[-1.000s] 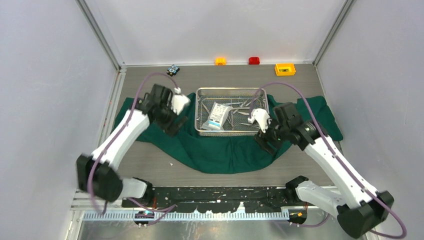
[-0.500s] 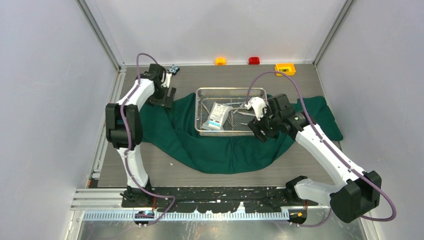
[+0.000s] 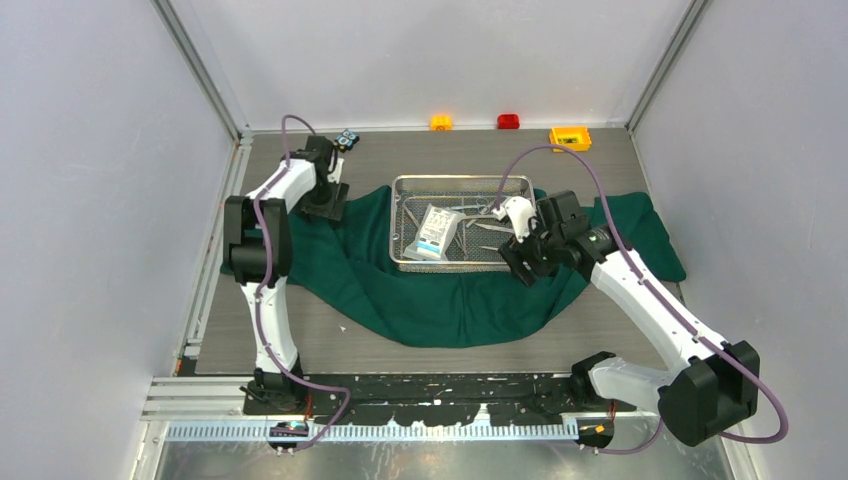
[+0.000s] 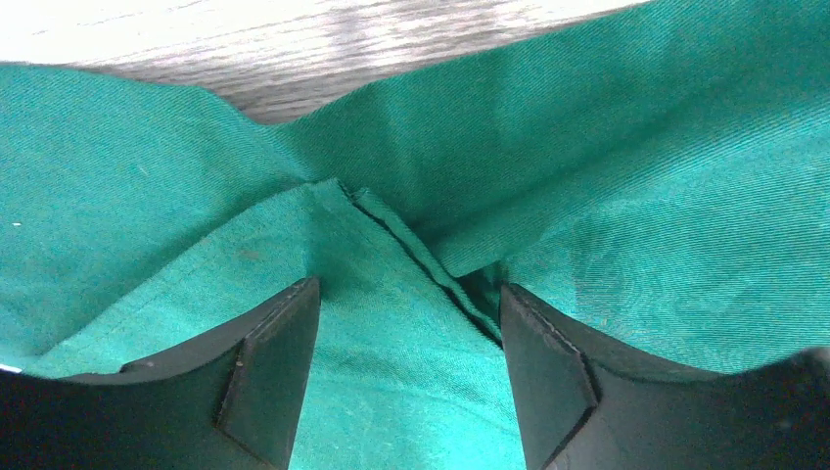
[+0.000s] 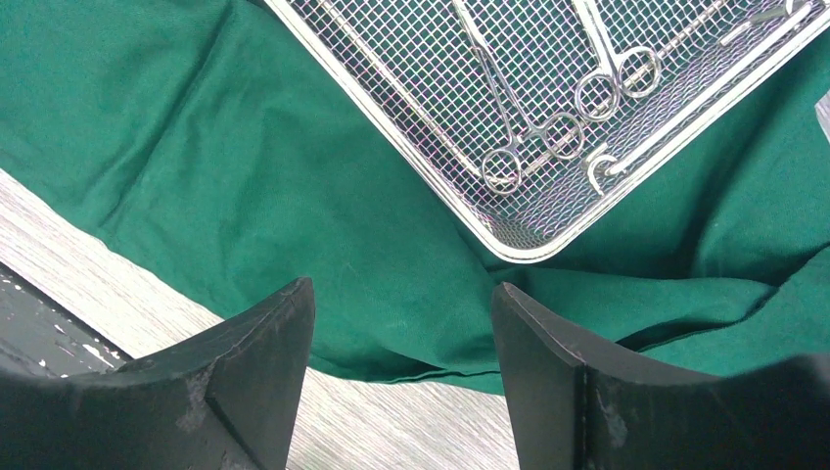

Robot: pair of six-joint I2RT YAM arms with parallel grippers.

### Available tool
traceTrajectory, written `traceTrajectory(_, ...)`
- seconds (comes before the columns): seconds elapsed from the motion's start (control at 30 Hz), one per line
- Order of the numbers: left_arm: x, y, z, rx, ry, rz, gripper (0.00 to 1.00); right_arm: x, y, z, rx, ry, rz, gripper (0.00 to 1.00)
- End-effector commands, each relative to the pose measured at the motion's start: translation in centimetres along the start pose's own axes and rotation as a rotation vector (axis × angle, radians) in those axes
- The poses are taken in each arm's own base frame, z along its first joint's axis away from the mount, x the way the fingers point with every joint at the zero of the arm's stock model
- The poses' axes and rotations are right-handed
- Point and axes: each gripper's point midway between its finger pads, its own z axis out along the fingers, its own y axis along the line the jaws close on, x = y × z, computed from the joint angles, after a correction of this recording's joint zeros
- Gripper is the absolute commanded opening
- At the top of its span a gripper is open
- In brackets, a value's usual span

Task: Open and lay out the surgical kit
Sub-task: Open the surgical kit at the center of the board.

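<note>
The dark green drape (image 3: 440,300) lies spread across the table under the wire-mesh tray (image 3: 395,240). A flat white pouch (image 3: 437,232) and slim silver forceps (image 3: 480,210) lie inside the tray. My left gripper (image 3: 325,205) is down on the drape's far left corner. In the left wrist view its jaws stand apart astride a hemmed fold of drape (image 4: 391,225), so the left gripper (image 4: 409,323) is open. My right gripper (image 3: 522,262) hovers open by the tray's near right corner. The right wrist view shows the right gripper (image 5: 401,323) above the drape (image 5: 245,147), with the tray rim (image 5: 519,253) and ring-handled forceps (image 5: 533,137) ahead.
A yellow box (image 3: 570,138), an orange block (image 3: 441,122) and a red block (image 3: 509,121) sit along the back wall. A small black and blue object (image 3: 347,138) lies just behind the left gripper. Grey walls close in both sides.
My left arm swung from beside the tray out to the drape's far left corner and came down onto the cloth, its jaws narrowing a little. The right gripper edged towards the tray.
</note>
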Motion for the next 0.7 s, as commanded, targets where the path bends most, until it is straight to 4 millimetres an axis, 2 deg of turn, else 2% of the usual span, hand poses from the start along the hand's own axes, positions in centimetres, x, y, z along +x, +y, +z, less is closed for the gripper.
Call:
traceTrajectory(0.0,-1.3,0.8,-0.2,-0.019,-0.047,-0.011,0.66,-1.2,-0.2,-0.4,0.007,-0.063,0.013,0.71)
traceTrajectory(0.23,-0.8,1.6,-1.9,0.003,-0.083,-0.035,0.45,-0.8,-0.4,-0.3,0.006,-0.055,0.027,0.71)
traceTrajectory(0.43,-0.2,2.2,-3.5,0.02,-0.097,-0.037,0.21,-0.8,-0.5,-0.2,0.008,-0.053,0.03,0.71)
traceTrajectory(0.53,0.2,2.9,-5.1,0.018,-0.119,-0.039,0.1,-0.9,-0.6,-0.4,0.015,-0.057,0.029,0.71)
traceTrajectory(0.67,2.1,4.3,-8.0,-0.005,-0.145,-0.018,0.0,-0.9,-1.1,-0.8,0.039,-0.059,0.025,0.7)
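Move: The left hand, open, is poised over the far edge of the left flap of the green cloth, with a folded hem directly between its fingertips about 1 cm below. From it the blue clip-like piece lies roughly 19 cm ahead and 3 cm to the right; the steel basket's middle is some 32 cm to the right and 2 cm back, the white packet in it 25 cm right and 4 cm back. From the right hand, the hem is about 44 cm left, 17 cm ahead and 12 cm below. The left hand stays in place at first, fingers pointing down, while they close from wide open to nearly shut and pinch the folded hem of the green cloth. Still closing on it, the hand then draws off up by about 3 cm and, by some 2.5 cm each, left and back towards its own base, pulling the hem away from the basket with hardly any turn of the wrist. ##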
